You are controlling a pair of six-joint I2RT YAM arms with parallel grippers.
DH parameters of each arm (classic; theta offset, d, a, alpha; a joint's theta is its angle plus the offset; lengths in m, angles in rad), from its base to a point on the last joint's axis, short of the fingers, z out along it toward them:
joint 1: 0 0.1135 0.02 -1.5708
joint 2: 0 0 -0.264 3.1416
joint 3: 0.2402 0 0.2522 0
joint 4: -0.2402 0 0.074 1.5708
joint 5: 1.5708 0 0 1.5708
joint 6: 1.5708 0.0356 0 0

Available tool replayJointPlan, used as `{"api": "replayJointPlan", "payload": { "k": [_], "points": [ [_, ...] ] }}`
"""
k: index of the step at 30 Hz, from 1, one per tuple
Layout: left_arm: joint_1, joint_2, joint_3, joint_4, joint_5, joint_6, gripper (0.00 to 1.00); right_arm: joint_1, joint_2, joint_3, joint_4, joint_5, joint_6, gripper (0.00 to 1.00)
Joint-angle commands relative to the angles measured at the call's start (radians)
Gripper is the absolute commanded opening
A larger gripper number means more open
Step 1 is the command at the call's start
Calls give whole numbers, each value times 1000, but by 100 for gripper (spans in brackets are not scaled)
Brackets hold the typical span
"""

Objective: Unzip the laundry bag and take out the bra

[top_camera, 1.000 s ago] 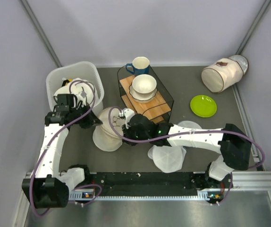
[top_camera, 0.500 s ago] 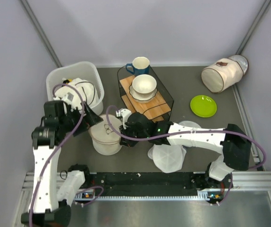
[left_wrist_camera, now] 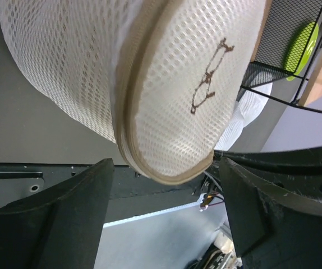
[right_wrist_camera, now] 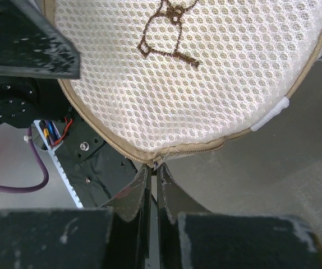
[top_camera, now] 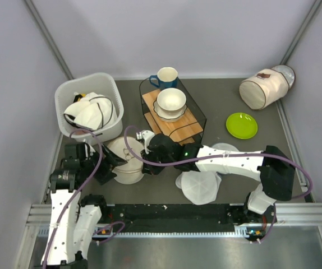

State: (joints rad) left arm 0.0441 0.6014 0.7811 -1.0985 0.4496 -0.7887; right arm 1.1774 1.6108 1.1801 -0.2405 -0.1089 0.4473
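The laundry bag (top_camera: 125, 159), a round cream mesh pouch with a tan zip rim, lies left of centre on the table. My left gripper (top_camera: 109, 162) is open at its left side. In the left wrist view the bag's (left_wrist_camera: 166, 84) lower rim hangs between the spread fingers of the gripper (left_wrist_camera: 164, 185), which do not touch it. My right gripper (top_camera: 148, 157) is at the bag's right edge. In the right wrist view the gripper (right_wrist_camera: 153, 167) is shut on the zip pull at the bag's (right_wrist_camera: 206, 73) rim. The bra is out of view.
A white basket (top_camera: 65, 98) of clothes stands at the back left. A black wire rack (top_camera: 197, 109) holds a bowl (top_camera: 171, 101), with a blue mug (top_camera: 166, 75) behind. A green plate (top_camera: 242, 125), a cylinder bag (top_camera: 262, 88) and translucent discs (top_camera: 200, 188) lie to the right.
My left gripper let go of the bag's left edge, opened and drew back toward the near left. The bag settled lower and flatter. The right gripper kept its pinch.
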Motion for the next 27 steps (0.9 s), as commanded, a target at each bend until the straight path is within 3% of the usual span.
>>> {"api": "replayJointPlan", "payload": {
  "k": [1, 2, 3, 6, 14, 21, 22, 25, 27],
  "points": [
    [0, 24, -40, 161, 29, -47, 74, 11, -6, 50, 13, -14, 8, 0],
    [0, 35, -40, 167, 17, -38, 67, 11, -9, 44, 12, -12, 10, 0],
    [-1, 56, -33, 167, 3, -29, 43, 11, -12, 41, 13, -11, 8, 0],
    [-1, 106, 26, 157, -54, 31, 0, 10, -31, 23, -2, 1, -13, 0],
    [0, 241, 181, 108, -104, 183, 0, -33, -150, -122, -59, 101, -160, 0],
    [0, 313, 216, 146, -66, 255, 0, -42, -155, -97, -77, 135, -159, 0],
    [0, 317, 216, 149, -49, 269, 0, -42, -154, -93, -77, 135, -154, 2],
    [0, 339, 210, 154, 20, 289, 0, -42, -170, -71, -79, 124, -153, 30],
    [2, 344, 202, 154, 32, 289, 0, -42, -193, -56, -74, 86, -160, 37]
  ]
}}
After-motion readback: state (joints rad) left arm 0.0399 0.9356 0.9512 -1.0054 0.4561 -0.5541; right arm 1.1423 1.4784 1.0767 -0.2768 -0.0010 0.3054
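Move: The near-left zip edge of the laundry bag stands between and just beyond the open left fingers, about 2 cm ahead, level sideways and 1 cm lower. The same edge lies some 10 cm to the left of the right hand, about level fore and aft, 1 cm lower. From the left hand, the white basket's middle is roughly 22 cm ahead and 9 cm left, 3 cm lower. The shelf's middle is about 14 cm ahead and 10 cm right of the right hand, 2 cm lower. The left fingers close and pinch the bag's near-left zip edge, and the hand then carries on forward, about 5.5 cm in all, turning some 10 degrees clockwise. The right hand, still shut on the zip pull, first stays put, then draws about 4.5 cm right and a little forward, away from the left hand; its fingers start to open at the end, with the pull out of them. ##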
